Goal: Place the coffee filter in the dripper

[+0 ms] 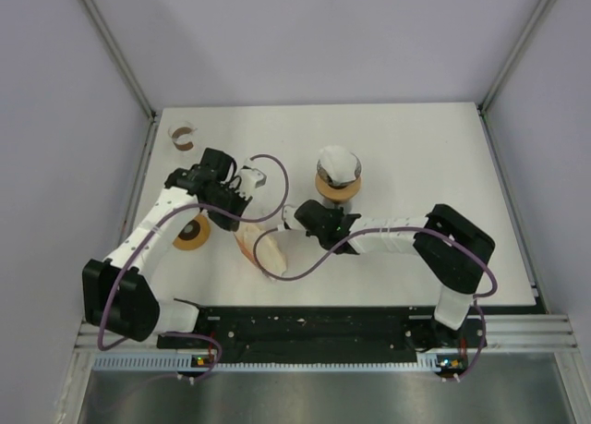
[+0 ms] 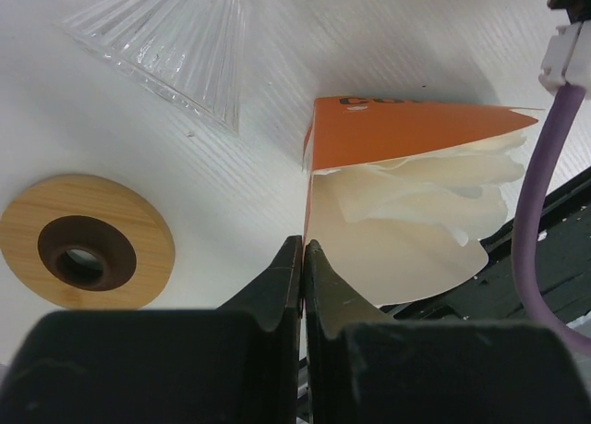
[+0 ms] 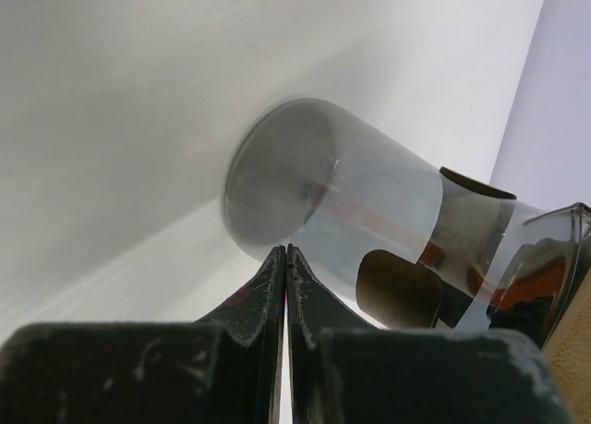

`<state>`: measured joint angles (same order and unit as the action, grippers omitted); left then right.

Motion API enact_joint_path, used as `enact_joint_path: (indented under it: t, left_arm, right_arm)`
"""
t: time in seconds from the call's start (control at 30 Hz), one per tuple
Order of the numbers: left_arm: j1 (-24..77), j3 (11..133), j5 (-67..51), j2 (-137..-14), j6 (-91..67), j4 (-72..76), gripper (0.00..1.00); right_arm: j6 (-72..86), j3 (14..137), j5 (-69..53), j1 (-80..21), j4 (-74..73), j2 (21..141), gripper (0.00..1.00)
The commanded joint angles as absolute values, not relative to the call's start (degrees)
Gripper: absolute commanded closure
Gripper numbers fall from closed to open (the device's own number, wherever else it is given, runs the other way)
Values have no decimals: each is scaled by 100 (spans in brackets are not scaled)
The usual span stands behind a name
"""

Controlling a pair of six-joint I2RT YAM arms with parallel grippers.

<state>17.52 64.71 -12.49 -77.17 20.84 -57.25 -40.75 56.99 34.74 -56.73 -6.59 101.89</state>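
Observation:
An orange filter pack (image 2: 416, 128) is held open in my left gripper with several cream coffee filters (image 2: 416, 212) fanned out of it. My left gripper (image 2: 304, 244) is shut on the pack's orange left edge, with the filters just to the right of its fingers. From above, the left gripper (image 1: 242, 223) meets the pack (image 1: 266, 251) left of mid-table. A creased clear plastic bag (image 2: 175, 45) lies beyond the pack. My right gripper (image 3: 284, 250) is shut, and nothing shows between its tips. It sits right of the pack (image 1: 297, 216).
A round wooden ring (image 2: 88, 248) with a dark centre lies left of the pack (image 1: 192, 233). A dripper lined with white paper (image 1: 337, 165) stands on a wooden base behind the right gripper. A small brown holder (image 1: 182, 136) sits back left. A blurred translucent cylinder (image 3: 323, 193) lies ahead of the right tips.

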Motion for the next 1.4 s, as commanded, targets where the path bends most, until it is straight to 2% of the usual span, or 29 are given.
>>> enact_joint_path:
  t: [0.0,0.4,0.83,1.37]
  left_arm:
    - [1767,6504,-1213,-7418,2206,-5669,96]
    - [1767,6653,-1213,-7321,2162,-5607,96]
    - [1767,6627,-1213,-7216,2109,-5537,96]
    - [1767,6592,-1143,-7146,2162,-5546,97]
  right_arm:
    - [-3981,5713,3472,-5441,-360,10151,100]
    - [-4218,5950,3278,-4887,-53,10643,100]
    - [-4430,7039,2971,-4351,281,11557,100]
    - [-4439,7954,2707,-4219,71,12182,100]
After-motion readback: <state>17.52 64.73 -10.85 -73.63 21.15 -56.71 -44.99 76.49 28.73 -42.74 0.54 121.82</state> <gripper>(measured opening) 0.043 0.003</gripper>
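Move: The carafe, topped by its wooden ring stand and the dripper with the filter in it, stands about 6 cm straight ahead of the shut right fingers, its middle roughly level with them. The dripper sits some 9 cm above the fingertips, over the carafe. The orange filter packet lies about 18 cm left of this hand, 10 cm back and 3 cm lower. From the left hand the carafe is about 12 cm ahead, 24 cm right and 6 cm lower. Forward and to its right for some 4 cm, sinking a little, then on forward while easing back left, the right hand goes about 13 cm out in all and ends 3 cm lower, its shut fingers pushing the carafe along low on its near side. The left hand keeps its pinch on the filter packet's edge, rising slightly. ##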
